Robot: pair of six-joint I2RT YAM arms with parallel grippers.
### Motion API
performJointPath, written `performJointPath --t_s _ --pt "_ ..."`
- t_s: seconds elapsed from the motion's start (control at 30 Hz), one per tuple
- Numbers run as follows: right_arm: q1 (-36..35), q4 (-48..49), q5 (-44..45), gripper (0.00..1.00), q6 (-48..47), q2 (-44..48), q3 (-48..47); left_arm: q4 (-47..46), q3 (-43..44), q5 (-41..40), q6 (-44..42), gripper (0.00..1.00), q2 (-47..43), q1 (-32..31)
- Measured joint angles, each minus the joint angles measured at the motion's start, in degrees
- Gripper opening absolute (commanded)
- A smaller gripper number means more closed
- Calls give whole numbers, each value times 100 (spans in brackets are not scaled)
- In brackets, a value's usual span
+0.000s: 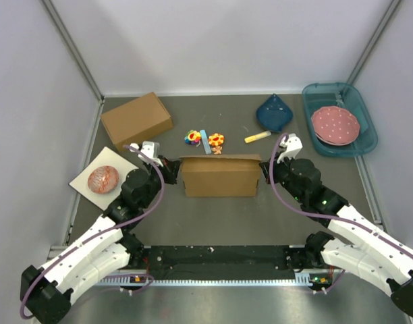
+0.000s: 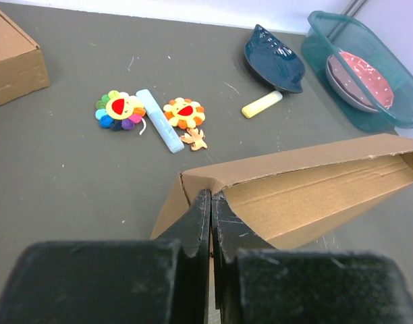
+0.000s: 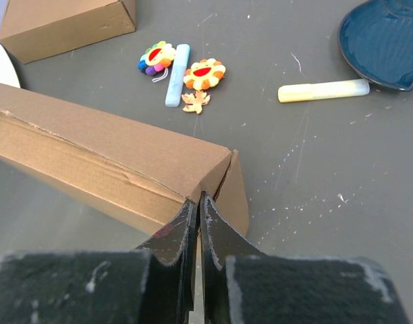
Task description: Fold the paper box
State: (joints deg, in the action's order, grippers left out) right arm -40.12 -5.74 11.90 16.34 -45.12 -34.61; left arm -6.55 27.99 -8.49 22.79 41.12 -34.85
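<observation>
The paper box (image 1: pixel 220 175) is a brown cardboard mailer folded into a long shallow box in the middle of the table. In the left wrist view its open side (image 2: pixel 314 196) faces the camera. My left gripper (image 1: pixel 174 169) is at the box's left end, and its jaws (image 2: pixel 212 196) are shut, with the end wall's edge pinched between the tips. At the right end, my right gripper (image 1: pixel 266 170) is also shut. Its tips (image 3: pixel 199 197) meet on the edge of the end flap (image 3: pixel 237 192) at the box's corner.
A deeper brown box (image 1: pixel 136 120) stands at the back left, and a white card with a red round object (image 1: pixel 103 179) lies left. Behind the mailer are two flower toys (image 1: pixel 193 138), a blue stick (image 1: pixel 205 142), a yellow stick (image 1: pixel 258 137) and a dark blue dish (image 1: pixel 275 113). A teal bin (image 1: pixel 365 138) holds a pink plate (image 1: pixel 335 124).
</observation>
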Motion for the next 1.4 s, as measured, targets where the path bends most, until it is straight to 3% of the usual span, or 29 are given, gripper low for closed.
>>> performJointPath --t_s 0.33,0.63,0.7,0.9,1.4 --pt "2 -17 7 0 -2 0 0 -750 -492 -1325 269 0 15 -789" --pt "4 -116 4 1 0 61 0 -1491 -887 -1934 603 0 142 -1102" --pt "4 -140 -2 11 13 90 -2 -1532 -911 -1961 623 0 140 -1113" --pt "2 -595 -168 27 105 114 -197 -1545 -925 -1967 623 0 138 -1147" --pt "2 -1056 -138 32 -28 -90 -678 -1368 -846 -1943 579 0 138 -1169"
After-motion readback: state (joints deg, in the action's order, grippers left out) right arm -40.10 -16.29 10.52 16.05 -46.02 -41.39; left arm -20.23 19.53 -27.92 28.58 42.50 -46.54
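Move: At the two upper ends of the paper box, both hands have their shut fingertips: the box's middle lies about 10 cm right of the left hand, 2 cm ahead and 6 cm lower, and some 10 cm left of the right hand, again 2 cm ahead. From the left hand, 12 cm lower, the rainbow flower is about 21 cm ahead and 2 cm right, the orange toy 18 cm ahead and 9 cm right. Pressing down about 2 cm at the box's upper left corner, the left hand keeps its fingers shut and drifts slightly right while turning some 8 degrees counter-clockwise and rolling its left side down, then all but holds still. The right hand first stays at its corner, then draws back about 1.5 cm, opening its fingers to about a third, and finally rises roughly 1 cm and edges forward again, the spread tips around the end flap's corner. ##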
